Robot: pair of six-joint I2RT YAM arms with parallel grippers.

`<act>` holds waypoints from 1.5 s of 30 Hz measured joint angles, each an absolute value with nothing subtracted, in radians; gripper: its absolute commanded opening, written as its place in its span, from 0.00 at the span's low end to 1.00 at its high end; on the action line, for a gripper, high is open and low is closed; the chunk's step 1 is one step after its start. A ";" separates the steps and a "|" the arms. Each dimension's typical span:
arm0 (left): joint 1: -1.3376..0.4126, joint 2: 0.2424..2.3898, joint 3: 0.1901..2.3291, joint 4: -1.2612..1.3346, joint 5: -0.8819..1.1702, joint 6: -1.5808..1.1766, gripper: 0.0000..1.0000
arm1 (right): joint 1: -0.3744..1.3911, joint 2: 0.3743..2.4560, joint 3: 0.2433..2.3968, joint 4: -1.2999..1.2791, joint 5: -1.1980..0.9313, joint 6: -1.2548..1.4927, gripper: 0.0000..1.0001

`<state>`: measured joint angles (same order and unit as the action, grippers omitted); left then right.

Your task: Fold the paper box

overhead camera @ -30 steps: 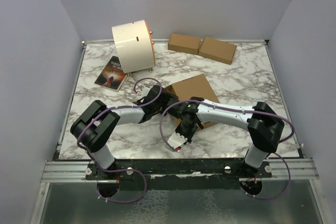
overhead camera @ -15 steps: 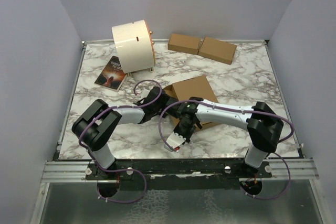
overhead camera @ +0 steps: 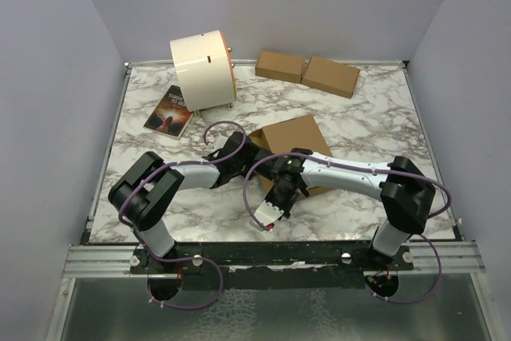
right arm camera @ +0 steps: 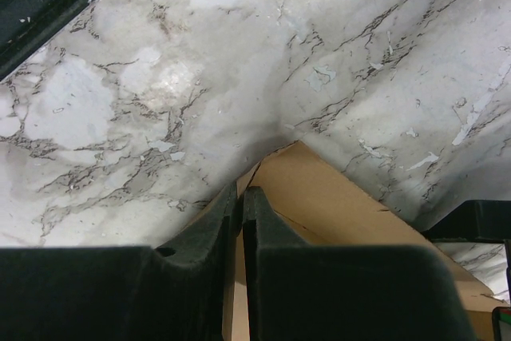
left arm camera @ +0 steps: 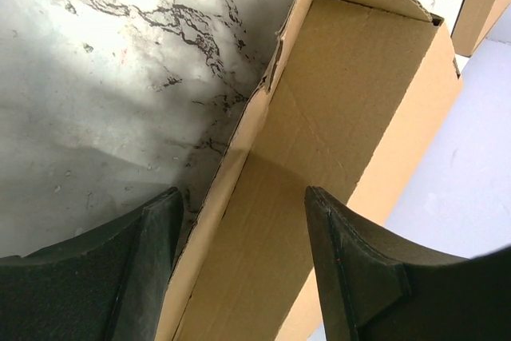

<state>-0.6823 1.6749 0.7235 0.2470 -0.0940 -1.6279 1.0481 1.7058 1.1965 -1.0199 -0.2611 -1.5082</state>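
The paper box (overhead camera: 291, 135) lies mid-table as a brown cardboard tray with raised walls. My left gripper (overhead camera: 244, 152) is at its left side. In the left wrist view that gripper (left arm camera: 242, 192) is open and straddles the box's (left arm camera: 343, 93) thin left wall, one finger (left arm camera: 152, 261) outside over the marble, the other (left arm camera: 351, 277) over the box's inside. My right gripper (overhead camera: 283, 191) is at the box's near edge. In the right wrist view its (right arm camera: 242, 192) fingers are pressed together on a thin cardboard wall beside a corner of the box (right arm camera: 319, 197).
A cream drum (overhead camera: 201, 69) stands at the back left with a dark book (overhead camera: 169, 111) in front of it. Two small closed brown boxes (overhead camera: 281, 65) (overhead camera: 331, 76) sit side by side at the back. Grey walls enclose the marble table (overhead camera: 383, 125).
The right arm's elbow has shifted slightly to the right. Both grippers and the box stay where they were.
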 measured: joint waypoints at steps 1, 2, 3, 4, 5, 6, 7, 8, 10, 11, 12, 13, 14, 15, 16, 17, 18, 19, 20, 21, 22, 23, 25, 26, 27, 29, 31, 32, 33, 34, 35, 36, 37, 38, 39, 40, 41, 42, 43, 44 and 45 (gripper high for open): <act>-0.683 1.672 0.723 0.244 -0.094 -1.627 0.66 | 1.048 1.699 1.190 -1.016 -0.263 -1.505 0.06; -0.683 1.668 0.723 0.239 -0.094 -1.625 0.66 | 1.047 1.695 1.185 -1.013 -0.264 -1.503 0.06; -0.683 1.664 0.722 0.237 -0.094 -1.624 0.66 | 1.045 1.688 1.179 -1.010 -0.267 -1.500 0.06; -0.683 1.657 0.719 0.235 -0.094 -1.624 0.66 | 1.044 1.683 1.174 -1.007 -0.270 -1.497 0.06; -0.683 1.649 0.715 0.235 -0.094 -1.623 0.66 | 1.043 1.678 1.169 -1.002 -0.274 -1.496 0.06; -0.683 1.639 0.710 0.235 -0.094 -1.623 0.66 | 1.040 1.670 1.163 -0.997 -0.278 -1.494 0.06; -0.683 1.629 0.704 0.235 -0.095 -1.623 0.67 | 1.039 1.664 1.158 -0.995 -0.280 -1.494 0.06; -0.683 1.620 0.698 0.235 -0.095 -1.623 0.67 | 1.038 1.658 1.153 -0.993 -0.281 -1.493 0.06; -0.683 1.603 0.686 0.235 -0.096 -1.623 0.68 | 1.037 1.647 1.141 -0.985 -0.286 -1.489 0.06; -0.683 1.594 0.680 0.235 -0.096 -1.623 0.68 | 1.037 1.641 1.131 -0.979 -0.287 -1.489 0.06; -0.683 1.588 0.675 0.235 -0.096 -1.623 0.68 | 1.037 1.637 1.124 -0.975 -0.290 -1.488 0.06; -0.683 1.583 0.669 0.236 -0.096 -1.623 0.69 | 1.037 1.633 1.116 -0.971 -0.293 -1.487 0.06; -0.683 1.578 0.664 0.236 -0.096 -1.623 0.69 | 1.037 1.629 1.106 -0.966 -0.296 -1.486 0.06; -0.683 1.573 0.656 0.237 -0.096 -1.623 0.69 | 1.037 1.626 1.100 -0.965 -0.299 -1.485 0.06; -0.683 1.568 0.651 0.237 -0.096 -1.623 0.69 | 1.037 1.625 1.095 -0.963 -0.302 -1.481 0.06; -0.683 1.565 0.645 0.237 -0.096 -1.623 0.69 | 1.037 1.625 1.090 -0.963 -0.305 -1.478 0.05; -0.683 1.561 0.639 0.238 -0.096 -1.624 0.69 | 1.037 1.625 1.089 -0.962 -0.307 -1.478 0.05; -0.683 1.556 0.632 0.239 -0.096 -1.624 0.69 | 1.037 1.625 1.087 -0.960 -0.310 -1.474 0.05; -0.683 1.551 0.626 0.240 -0.096 -1.625 0.68 | 1.037 1.625 1.086 -0.960 -0.310 -1.471 0.05; -0.683 1.546 0.619 0.242 -0.096 -1.625 0.68 | 1.037 1.625 1.085 -0.958 -0.311 -1.470 0.05; -0.683 1.542 0.614 0.243 -0.096 -1.626 0.67 | 1.037 1.625 1.085 -0.957 -0.312 -1.470 0.05; -0.683 1.537 0.607 0.244 -0.097 -1.628 0.67 | 1.036 1.625 1.085 -0.956 -0.312 -1.468 0.05; -0.683 1.525 0.595 0.245 -0.097 -1.630 0.67 | 1.036 1.625 1.084 -0.954 -0.313 -1.467 0.05; -0.683 1.520 0.591 0.245 -0.098 -1.630 0.68 | 1.035 1.625 1.084 -0.952 -0.314 -1.463 0.05; -0.683 1.512 0.588 0.245 -0.099 -1.631 0.68 | 1.034 1.625 1.083 -0.950 -0.316 -1.461 0.05; -0.683 1.494 0.583 0.244 -0.103 -1.631 0.70 | 1.034 1.625 1.083 -0.949 -0.317 -1.459 0.05; -0.683 1.475 0.578 0.240 -0.108 -1.631 0.72 | 1.034 1.625 1.083 -0.947 -0.321 -1.455 0.05; -0.683 1.463 0.575 0.236 -0.113 -1.629 0.74 | 1.034 1.625 1.083 -0.945 -0.322 -1.452 0.05; -0.683 1.453 0.573 0.233 -0.116 -1.627 0.76 | 1.034 1.625 1.083 -0.944 -0.323 -1.452 0.05; -0.683 1.441 0.569 0.230 -0.121 -1.624 0.79 | 1.034 1.625 1.083 -0.942 -0.324 -1.450 0.05; -0.683 1.430 0.566 0.229 -0.124 -1.621 0.82 | 1.034 1.625 1.083 -0.941 -0.324 -1.448 0.05; -0.683 1.414 0.561 0.223 -0.129 -1.617 0.85 | 1.034 1.625 1.083 -0.941 -0.325 -1.447 0.05; -0.683 1.401 0.558 0.218 -0.134 -1.613 0.87 | 1.034 1.625 1.083 -0.941 -0.326 -1.446 0.05; -0.683 1.385 0.556 0.205 -0.143 -1.604 0.90 | 1.033 1.625 1.083 -0.941 -0.327 -1.445 0.05; -0.682 1.374 0.556 0.197 -0.149 -1.600 0.91 | 1.032 1.625 1.083 -0.941 -0.329 -1.444 0.05; -0.681 1.359 0.556 0.186 -0.155 -1.591 0.94 | 1.032 1.625 1.083 -0.941 -0.330 -1.444 0.05; -0.679 1.349 0.556 0.176 -0.162 -1.585 0.95 | 1.032 1.625 1.083 -0.941 -0.331 -1.444 0.05; -0.675 1.341 0.559 0.161 -0.169 -1.577 0.95 | 1.032 1.625 1.083 -0.941 -0.331 -1.444 0.05; -0.673 1.336 0.564 0.146 -0.174 -1.570 0.96 | 1.032 1.625 1.083 -0.941 -0.332 -1.445 0.05; -0.669 1.335 0.568 0.136 -0.177 -1.563 0.96 | 1.032 1.625 1.083 -0.941 -0.332 -1.444 0.05; -0.667 1.336 0.574 0.123 -0.179 -1.555 0.96 | 1.032 1.625 1.083 -0.941 -0.332 -1.445 0.05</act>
<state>-0.6666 1.3357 0.5739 0.1230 -0.1787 -1.5551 1.0317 1.6245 1.0832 -0.9405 -0.3325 -1.4448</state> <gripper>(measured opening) 0.950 0.056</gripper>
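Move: The left hand hovers astride the paper box's left wall, which runs about 2 cm below it, one finger outside and one over the open strip. The box's middle is some 6 cm to its right and 2 cm back; the near corner is roughly 15 cm back and 3 cm right. The right hand, fingers shut, already has that near corner at its tips, with the box's middle about 12 cm ahead and 3 cm to its right. Its shut fingertips still on the box's near corner, the right hand draws it back about 1.5 cm and slightly right, then holds. The left hand, astride the left wall, slides left and back some 3 cm, then rises and goes on left, ending about 5 cm left and 4 cm higher, spreading its fingers nearly wide open. ##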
